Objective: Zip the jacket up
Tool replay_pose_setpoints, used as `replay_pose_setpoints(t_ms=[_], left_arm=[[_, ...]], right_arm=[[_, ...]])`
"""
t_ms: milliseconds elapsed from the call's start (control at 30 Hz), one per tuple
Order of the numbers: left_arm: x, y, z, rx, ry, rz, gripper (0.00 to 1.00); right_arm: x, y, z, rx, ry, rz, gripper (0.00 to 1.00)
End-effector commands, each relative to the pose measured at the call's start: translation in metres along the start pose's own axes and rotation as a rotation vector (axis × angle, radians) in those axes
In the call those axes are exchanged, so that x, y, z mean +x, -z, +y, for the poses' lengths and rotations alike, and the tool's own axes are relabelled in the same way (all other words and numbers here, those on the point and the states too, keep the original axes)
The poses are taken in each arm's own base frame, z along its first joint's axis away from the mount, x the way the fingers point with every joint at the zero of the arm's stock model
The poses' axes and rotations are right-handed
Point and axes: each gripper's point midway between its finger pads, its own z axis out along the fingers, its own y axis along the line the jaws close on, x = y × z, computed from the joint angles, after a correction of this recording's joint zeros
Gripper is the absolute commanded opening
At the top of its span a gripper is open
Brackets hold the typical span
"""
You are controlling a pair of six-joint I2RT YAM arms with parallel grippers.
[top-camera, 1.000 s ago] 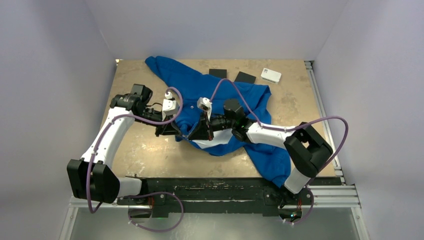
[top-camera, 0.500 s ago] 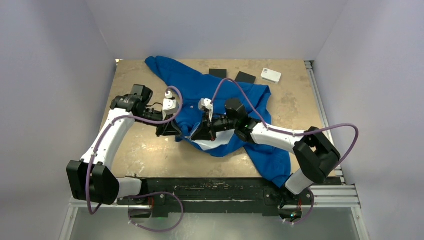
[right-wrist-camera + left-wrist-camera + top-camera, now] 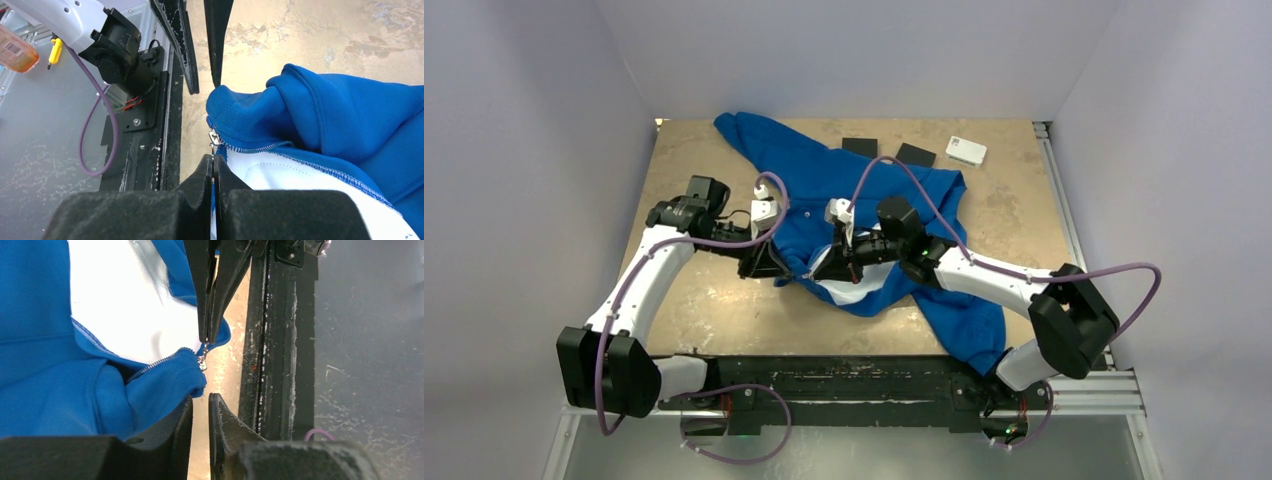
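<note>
The royal-blue jacket (image 3: 854, 180) lies spread across the middle of the table, its white lining (image 3: 125, 300) showing at the front opening. My right gripper (image 3: 213, 157) is shut on the silvery zipper pull (image 3: 214, 137) at the bottom corner of the hem. Facing it from the left, my left gripper (image 3: 201, 397) stands slightly open with bare table in the gap. The blue hem corner (image 3: 195, 385) rests against the outside of one of its fingers (image 3: 182, 415). In the top view the left gripper (image 3: 776, 268) and the right gripper (image 3: 824, 272) nearly meet at the jacket's near edge.
Two black squares (image 3: 858, 146) (image 3: 914, 155) and a white box (image 3: 965, 150) lie at the back of the table. The black front rail (image 3: 864, 375) runs just below the grippers. A jacket sleeve (image 3: 974, 330) hangs toward the front right.
The left gripper's jaws have parted a little and the hem is no longer between them. The right arm's elbow has swung out to the right while its gripper stays shut on the pull.
</note>
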Motion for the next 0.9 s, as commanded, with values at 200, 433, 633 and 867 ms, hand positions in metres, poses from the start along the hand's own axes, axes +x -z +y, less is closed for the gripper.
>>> replay_pose_setpoints(t_ms=[200, 433, 633, 867], left_arm=[[-0.010, -0.003, -0.020, 0.057, 0.058, -0.085, 0.26], [-0.012, -0.016, -0.008, 0.061, 0.128, -0.117, 0.65], [-0.010, -0.020, 0.015, -0.065, 0.250, -0.122, 0.88], [-0.025, -0.013, 0.025, -0.163, 0.332, -0.154, 0.92]], right_arm=[[-0.017, 0.002, 0.003, -0.002, 0.048, -0.022, 0.00], [-0.021, 0.002, 0.002, 0.001, 0.051, -0.030, 0.00], [-0.024, 0.004, 0.002, 0.007, 0.049, -0.039, 0.00], [-0.027, 0.004, -0.002, 0.013, 0.053, -0.048, 0.00]])
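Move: The jacket's folded fabric end, beside the slider, lies just off the left fingertips: about 2 cm to their right, 1 cm ahead and 2 cm below. The zipper slider is some 4 cm to the left hand's right, level ahead and 2 cm lower; the white lining's middle is about 12 cm right, level ahead and 9 cm down. From the right hand, which already pinches the pull tab, the slider lies roughly 2 cm left, level ahead and at its height. Left fingers open wide, dipping back, then about 3 cm forward and right around the fabric; right keeps the pull. ##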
